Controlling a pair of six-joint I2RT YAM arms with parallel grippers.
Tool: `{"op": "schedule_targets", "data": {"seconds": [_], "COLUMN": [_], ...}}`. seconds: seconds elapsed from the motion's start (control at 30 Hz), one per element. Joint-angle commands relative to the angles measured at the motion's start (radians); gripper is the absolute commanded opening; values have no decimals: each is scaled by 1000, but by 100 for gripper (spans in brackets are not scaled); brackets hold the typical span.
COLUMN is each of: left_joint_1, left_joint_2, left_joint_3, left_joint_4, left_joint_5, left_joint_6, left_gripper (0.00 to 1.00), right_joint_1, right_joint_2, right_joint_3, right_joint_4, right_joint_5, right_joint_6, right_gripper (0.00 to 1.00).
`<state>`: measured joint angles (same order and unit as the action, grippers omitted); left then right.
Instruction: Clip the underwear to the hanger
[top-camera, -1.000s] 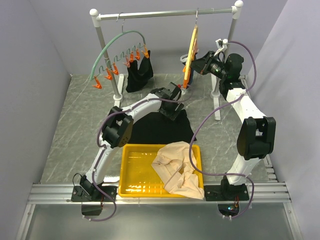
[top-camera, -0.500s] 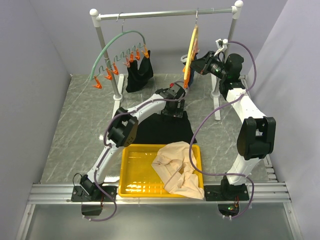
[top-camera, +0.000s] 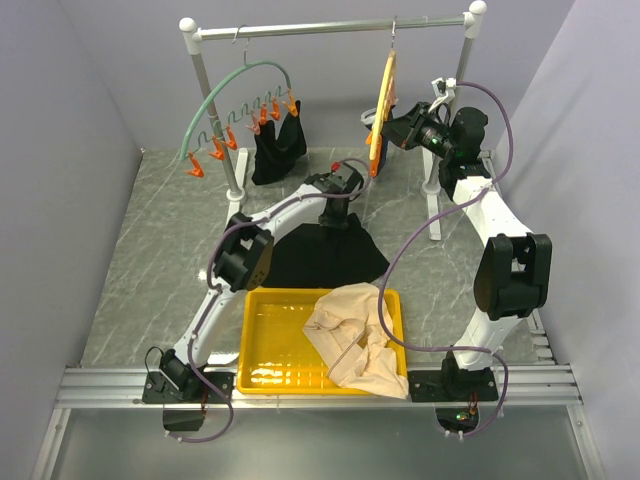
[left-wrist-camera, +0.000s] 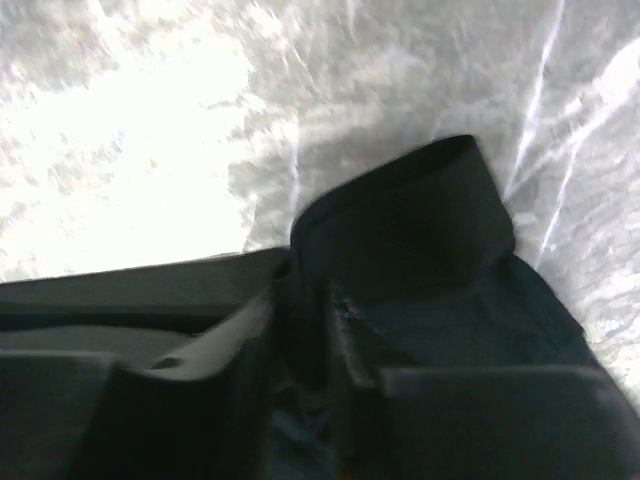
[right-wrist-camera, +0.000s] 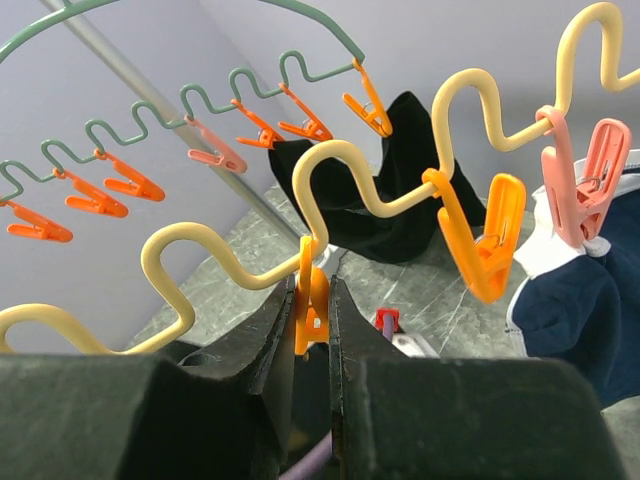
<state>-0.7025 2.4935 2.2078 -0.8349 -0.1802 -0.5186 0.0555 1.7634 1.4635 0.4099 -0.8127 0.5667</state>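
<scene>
The black underwear (top-camera: 330, 255) lies spread on the table, its far edge lifted. My left gripper (top-camera: 340, 195) is shut on that edge; the folded waistband (left-wrist-camera: 410, 230) shows above the jaws (left-wrist-camera: 305, 330) in the left wrist view. The pale yellow hanger (top-camera: 383, 100) hangs edge-on from the rail. Its wavy wire (right-wrist-camera: 350, 160) carries orange clips. My right gripper (top-camera: 385, 130) is shut on one orange clip (right-wrist-camera: 312, 300), squeezing it between the jaws (right-wrist-camera: 312, 330).
A green hanger (top-camera: 235, 95) with orange clips holds a black garment (top-camera: 277, 145) at the rail's left. A navy white-trimmed garment (right-wrist-camera: 580, 280) hangs on the yellow hanger. A yellow tray (top-camera: 265, 350) at the front holds a beige garment (top-camera: 355, 335). Rail posts (top-camera: 235, 190) stand behind.
My left gripper has moved away from the tray toward the yellow hanger, lifting and pulling the underwear's far edge with it. The right gripper has stayed on the clip.
</scene>
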Motion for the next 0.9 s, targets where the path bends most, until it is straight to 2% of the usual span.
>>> {"op": "schedule_targets", "data": {"seconds": [0.0, 0.07, 0.2, 0.23, 0.3, 0.37, 0.4, 0.47, 0.5, 0.6, 0.63, 0.73, 0.87], "left_joint_1": [24, 26, 38, 49, 63, 69, 70, 72, 72, 74, 74, 74, 74], "left_joint_2": [134, 128, 52, 19, -105, -239, -308, -376, -405, -485, -493, -499, -486], "left_joint_3": [-68, -62, -82, -136, -219, -374, -461, -569, -680, -839, -859, -908, -941], "left_joint_4": [-46, -38, 38, 84, 282, 450, 593, 782, 982, 1227, 1335, 1526, 1721], "left_joint_5": [84, 79, 79, 81, 85, 109, 126, 156, 171, 220, 229, 248, 259], "left_joint_6": [-9, -1, 2, 0, 6, 26, 63, 104, 168, 285, 313, 402, 474], "left_gripper": [25, 9, 4, 2, 0, 0, 0, 0, 0, 0, 0, 0, 0], "right_joint_1": [-6, -8, -6, -6, -6, -8, -6, -6, -6, -6, -8, -6, -6], "right_joint_2": [-45, -44, -38, -38, -36, -33, -32, -30, -28, -27, -25, -28, -35], "right_joint_3": [-9, -9, -6, -5, -5, 0, 4, 6, 9, 14, 14, 14, 6], "right_joint_4": [4, 7, 10, 10, 17, 21, 23, 29, 33, 40, 43, 46, 49], "right_joint_5": [0, 0, 0, 0, -2, -5, -8, -14, -17, -25, -26, -28, -20], "right_joint_6": [-11, -8, -4, -2, 2, 7, 9, 15, 19, 28, 30, 38, 50], "right_gripper": [0, 0, 0, 0, 0, 0, 0, 0, 0, 0, 0, 0, 0]}}
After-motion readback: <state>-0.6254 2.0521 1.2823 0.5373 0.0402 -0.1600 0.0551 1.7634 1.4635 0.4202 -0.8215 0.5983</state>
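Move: The black underwear's far edge lies bunched right between my left fingertips, about 1 cm below the hand point; its spread-out middle is some 8 cm back and 3 cm to the left. The orange clip pinched in my right hand hangs about 6 cm farther forward, 10 cm to the right and 32 cm up. The yellow bin's middle is roughly 29 cm back, 4 cm left. From my right hand, the underwear's edge is about 6 cm back, 10 cm left and 33 cm down. I close my part-open left fingers to pinch the bunched edge of the black underwear, easing forward barely a centimetre or so, then lift it off the table towards the orange clip on the yellow hanger: about 10 cm up and 4 cm forward, speeding up. As I rise I swing the fingers from steeply down towards forward, some 50 degrees, with a slight clockwise turn, keeping the pinch. ##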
